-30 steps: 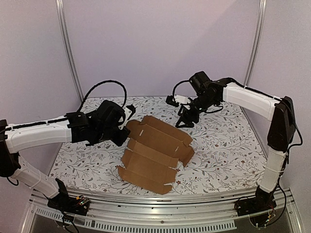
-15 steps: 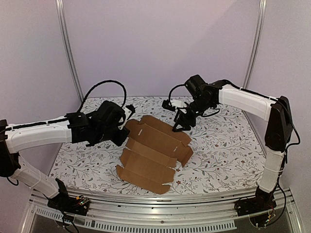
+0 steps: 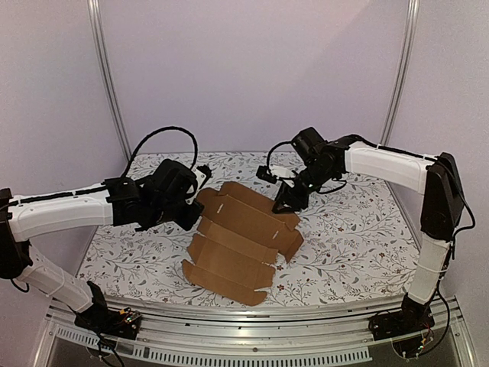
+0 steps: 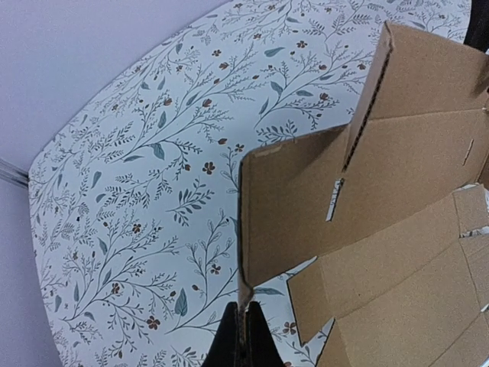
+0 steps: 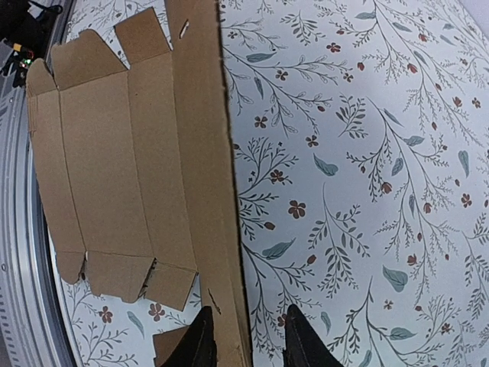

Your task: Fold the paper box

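The paper box (image 3: 237,238) is a flat brown die-cut cardboard sheet with notched flaps, lying mid-table with its left part lifted. My left gripper (image 3: 196,206) is shut on the sheet's left edge. In the left wrist view its tips (image 4: 244,340) pinch the thin edge of a raised flap (image 4: 306,206). My right gripper (image 3: 283,203) is at the sheet's far right edge. In the right wrist view it (image 5: 248,345) is open and straddles the long edge of the cardboard (image 5: 130,153). One finger (image 5: 200,344) is over the cardboard, and the other is over the cloth with a gap beside it.
A floral-patterned cloth (image 3: 351,229) covers the table. A metal rail (image 3: 252,321) runs along the near edge, with the arm bases at its ends. Two upright poles (image 3: 107,84) stand at the back corners in front of plain purple walls.
My right gripper has moved toward the near side and down onto the sheet's far edge, and its jaws have narrowed. The sheet's right side has shifted slightly. The left arm keeps its grip and has not moved.
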Controlling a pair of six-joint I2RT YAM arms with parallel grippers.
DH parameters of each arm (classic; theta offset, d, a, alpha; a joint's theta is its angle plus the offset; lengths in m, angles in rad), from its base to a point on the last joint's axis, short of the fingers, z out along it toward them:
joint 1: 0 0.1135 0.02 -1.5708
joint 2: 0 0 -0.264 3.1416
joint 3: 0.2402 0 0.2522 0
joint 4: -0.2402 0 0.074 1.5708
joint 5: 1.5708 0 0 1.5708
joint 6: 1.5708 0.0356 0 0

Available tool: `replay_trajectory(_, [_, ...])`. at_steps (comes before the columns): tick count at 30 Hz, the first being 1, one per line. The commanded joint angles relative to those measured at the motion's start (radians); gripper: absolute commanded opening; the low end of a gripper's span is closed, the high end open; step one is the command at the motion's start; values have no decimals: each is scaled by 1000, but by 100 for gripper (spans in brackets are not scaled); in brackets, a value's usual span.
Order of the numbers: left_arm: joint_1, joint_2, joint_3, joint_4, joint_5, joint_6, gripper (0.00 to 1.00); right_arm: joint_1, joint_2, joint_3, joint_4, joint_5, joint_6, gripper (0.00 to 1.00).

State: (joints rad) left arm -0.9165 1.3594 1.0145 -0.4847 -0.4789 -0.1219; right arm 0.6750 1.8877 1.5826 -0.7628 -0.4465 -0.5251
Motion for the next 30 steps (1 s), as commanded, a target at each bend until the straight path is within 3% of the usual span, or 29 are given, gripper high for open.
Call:
replay_trajectory(1, [-21,-17,-20,9,6,-17,0,11,-38,-19,29,-5,22,24])
replay_trajectory(6, [-22,-19,-27,11,2,-37,0,18,-43,-38,31,13,21,0])
replay_trajectory(9, [-22,-27,-36,22,3,-42,0,29,-58,-52,40,48,19,0])
replay_trajectory(19, [-20,-162,-49,-3,-5,-133,36,99,-176,-136,84,209,34,0])
replay_trajectory(24, [-18,-261,-21,-7,99,-170,47,150,-213,-142,84,312,49,0])
replay_trajectory(30, [-15,-320,4,32,275,-217,51,215,-236,-141,79,439,59,0])
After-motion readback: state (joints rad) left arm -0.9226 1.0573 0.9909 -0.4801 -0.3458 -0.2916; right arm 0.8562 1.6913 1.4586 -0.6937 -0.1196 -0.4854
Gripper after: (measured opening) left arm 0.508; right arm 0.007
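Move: The right hand's parted fingers straddle the top edge of the box's far wall, near its right end: that stretch of edge is midway between the pads, about 1 cm below. From this hand, the right end flap is roughly 6 cm back and 3 cm right, 6 cm lower; the floor panels centre about 11 cm back, 13 cm left, 9 cm down. The left hand already pinches the left end flap, whose middle is about 2 cm ahead and 1 cm right; the right hand's wall edge is level ahead with it, some 21 cm to its right. The right fingers shut on the far wall's edge and pinch it, then draw it back and up by about 4 cm each way while the fingertips swing forward. The left hand lets go of the left end flap, opening about halfway, then lifts away some 9 cm and somewhat back, rolling its left side down and its fingertips rightward. ##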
